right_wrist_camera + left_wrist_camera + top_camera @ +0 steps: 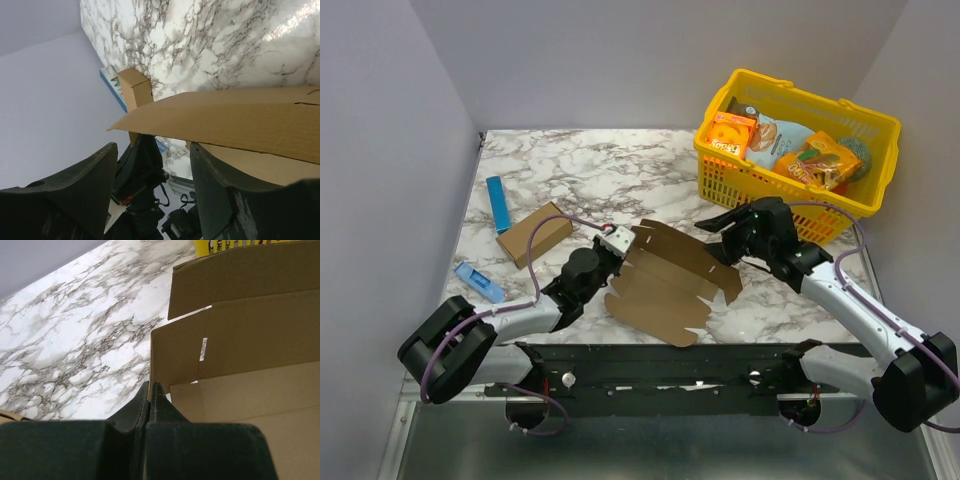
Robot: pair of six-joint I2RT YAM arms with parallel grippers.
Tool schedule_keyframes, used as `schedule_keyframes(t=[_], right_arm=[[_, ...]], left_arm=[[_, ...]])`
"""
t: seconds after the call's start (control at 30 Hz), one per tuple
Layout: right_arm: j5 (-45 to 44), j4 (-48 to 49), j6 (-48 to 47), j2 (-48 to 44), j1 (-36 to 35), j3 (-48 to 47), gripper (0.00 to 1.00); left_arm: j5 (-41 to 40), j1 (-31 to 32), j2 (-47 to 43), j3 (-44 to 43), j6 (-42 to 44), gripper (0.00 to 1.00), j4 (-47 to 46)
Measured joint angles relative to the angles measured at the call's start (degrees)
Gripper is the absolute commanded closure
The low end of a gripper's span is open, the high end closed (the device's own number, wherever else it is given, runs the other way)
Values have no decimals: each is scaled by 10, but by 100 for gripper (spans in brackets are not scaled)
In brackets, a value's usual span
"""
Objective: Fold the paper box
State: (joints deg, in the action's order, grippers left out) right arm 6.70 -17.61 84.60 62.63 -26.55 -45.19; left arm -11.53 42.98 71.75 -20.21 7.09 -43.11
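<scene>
The paper box (670,280) lies as a partly folded brown die-cut sheet in the middle of the marble table, its far panel standing up. My left gripper (626,246) is shut on the sheet's left edge. In the left wrist view the two fingers (151,390) pinch the thin cardboard (240,340) between them. My right gripper (712,238) stands open at the sheet's far right side. In the right wrist view a raised flap (225,120) of the sheet runs just ahead of the open gripper (152,155), with nothing between the fingers.
A yellow basket (790,190) with orange snack boxes stands at the back right, close behind the right arm. A small brown carton (533,234) lies left of the sheet, with a blue bar (498,203) behind it and a blue object (479,282) near the left edge.
</scene>
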Motion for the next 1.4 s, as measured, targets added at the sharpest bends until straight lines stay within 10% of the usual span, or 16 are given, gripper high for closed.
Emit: schedule_keyframes(t=[0.97, 1.2, 1.4], right_arm=[[-28, 43, 82, 49, -13, 40, 58], [-42, 46, 97, 54, -20, 40, 74], [-57, 45, 101, 54, -23, 40, 85]], left_arm=[[-54, 26, 0, 32, 13, 97, -55], [-59, 29, -4, 32, 8, 47, -52], [-57, 30, -19, 32, -3, 32, -45]])
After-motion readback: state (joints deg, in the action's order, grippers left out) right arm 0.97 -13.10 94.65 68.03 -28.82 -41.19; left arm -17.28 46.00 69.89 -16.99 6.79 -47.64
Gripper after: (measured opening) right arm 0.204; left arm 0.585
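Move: The right hand, open, hovers over the box's raised far wall; the stretch of its edge to be gripped lies about 4 cm below, roughly under the fingers. The wall's drooping right end flap is some 12 cm back and 6 cm to the right, and the yellow basket stands about 22 cm ahead and 22 cm right. The left fingers already pinch the wall's left end; from them that stretch lies about 18 cm right and 5 cm ahead. Downward goes the right hand, about 4 cm and mostly early on, onto the far wall's edge, its fingers tipping slightly further down; there it stays nearly in place while closing to pinch the cardboard. The left hand keeps its pinch almost unmoving until the right has largely closed, then opens its fingers and lets go of the wall's left end. ##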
